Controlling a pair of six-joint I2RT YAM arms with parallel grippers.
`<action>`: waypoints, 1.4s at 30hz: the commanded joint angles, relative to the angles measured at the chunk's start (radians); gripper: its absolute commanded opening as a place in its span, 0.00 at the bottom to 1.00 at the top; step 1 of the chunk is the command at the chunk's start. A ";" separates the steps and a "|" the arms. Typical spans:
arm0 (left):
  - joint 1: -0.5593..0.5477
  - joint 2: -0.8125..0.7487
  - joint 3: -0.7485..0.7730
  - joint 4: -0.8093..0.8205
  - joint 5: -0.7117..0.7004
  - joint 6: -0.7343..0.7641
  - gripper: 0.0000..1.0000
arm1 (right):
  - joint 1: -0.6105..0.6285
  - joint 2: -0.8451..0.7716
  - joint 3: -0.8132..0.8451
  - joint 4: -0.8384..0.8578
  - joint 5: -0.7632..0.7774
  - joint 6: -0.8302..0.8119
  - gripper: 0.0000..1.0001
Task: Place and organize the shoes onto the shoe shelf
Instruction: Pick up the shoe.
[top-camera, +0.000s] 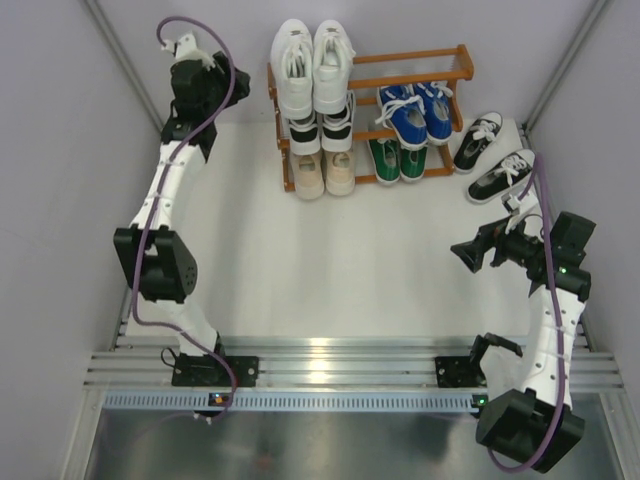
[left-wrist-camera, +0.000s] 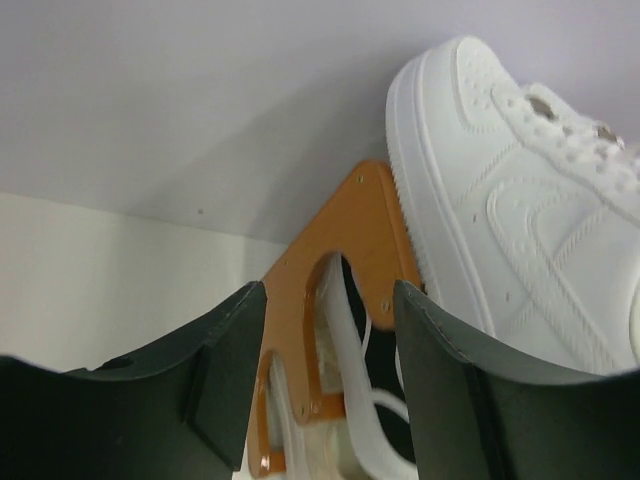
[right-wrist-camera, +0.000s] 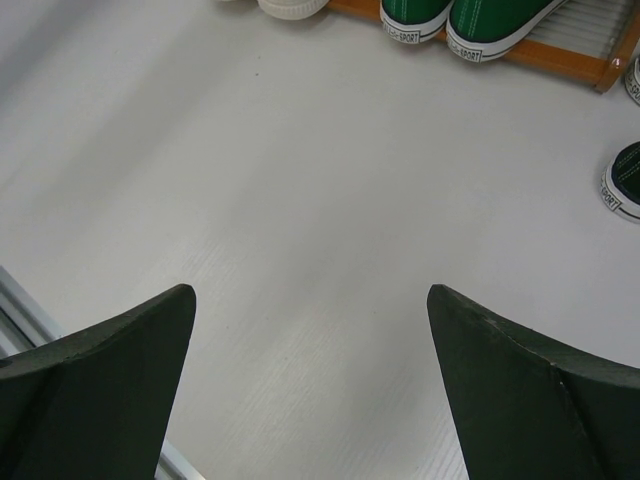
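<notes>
The shoe shelf (top-camera: 420, 55) stands at the back of the table. It holds white shoes (top-camera: 312, 65) on top, a black pair (top-camera: 322, 130) and blue shoes (top-camera: 415, 112) in the middle, and beige shoes (top-camera: 323, 172) and green shoes (top-camera: 398, 158) at the bottom. Another black pair (top-camera: 490, 158) lies on the table right of the shelf. My left gripper (top-camera: 232, 85) hangs open and empty just left of the shelf. In the left wrist view, the shelf's end panel (left-wrist-camera: 355, 225) and a white shoe (left-wrist-camera: 500, 200) show beyond the left gripper (left-wrist-camera: 330, 290). My right gripper (top-camera: 465, 255) is open over bare table.
Grey walls close in the table at the back and on both sides. In the right wrist view the green shoes (right-wrist-camera: 470, 25) and the shelf's bottom bar (right-wrist-camera: 560, 55) lie ahead, with two black shoes' toes (right-wrist-camera: 625, 180) at the right edge. A metal rail (top-camera: 330, 365) runs along the near edge.
</notes>
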 joint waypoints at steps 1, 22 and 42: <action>0.032 -0.242 -0.212 0.102 0.118 -0.008 0.60 | -0.021 0.021 0.029 -0.023 -0.001 -0.046 0.99; 0.037 -1.304 -1.295 -0.085 0.226 0.156 0.92 | 0.013 0.731 0.619 0.103 0.654 0.534 0.64; 0.026 -1.244 -1.294 -0.096 0.221 0.181 0.92 | 0.108 1.136 0.719 0.300 0.863 0.682 0.62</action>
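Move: The nearer of the two black shoes lies about 29 cm ahead of the right hand, 13 cm to its right and 18 cm below. The farther black shoe is some 11 cm beyond that shoe and 8 cm to its left; the shelf's right front foot is about 15 cm left of the nearer shoe and 2 cm farther out. From the left hand the nearer shoe is roughly 75 cm to the right, 4 cm back and 34 cm lower. Right hand narrows, sweeping about 30 cm forward-right and down towards the nearer black shoe; left backs away, opening. ##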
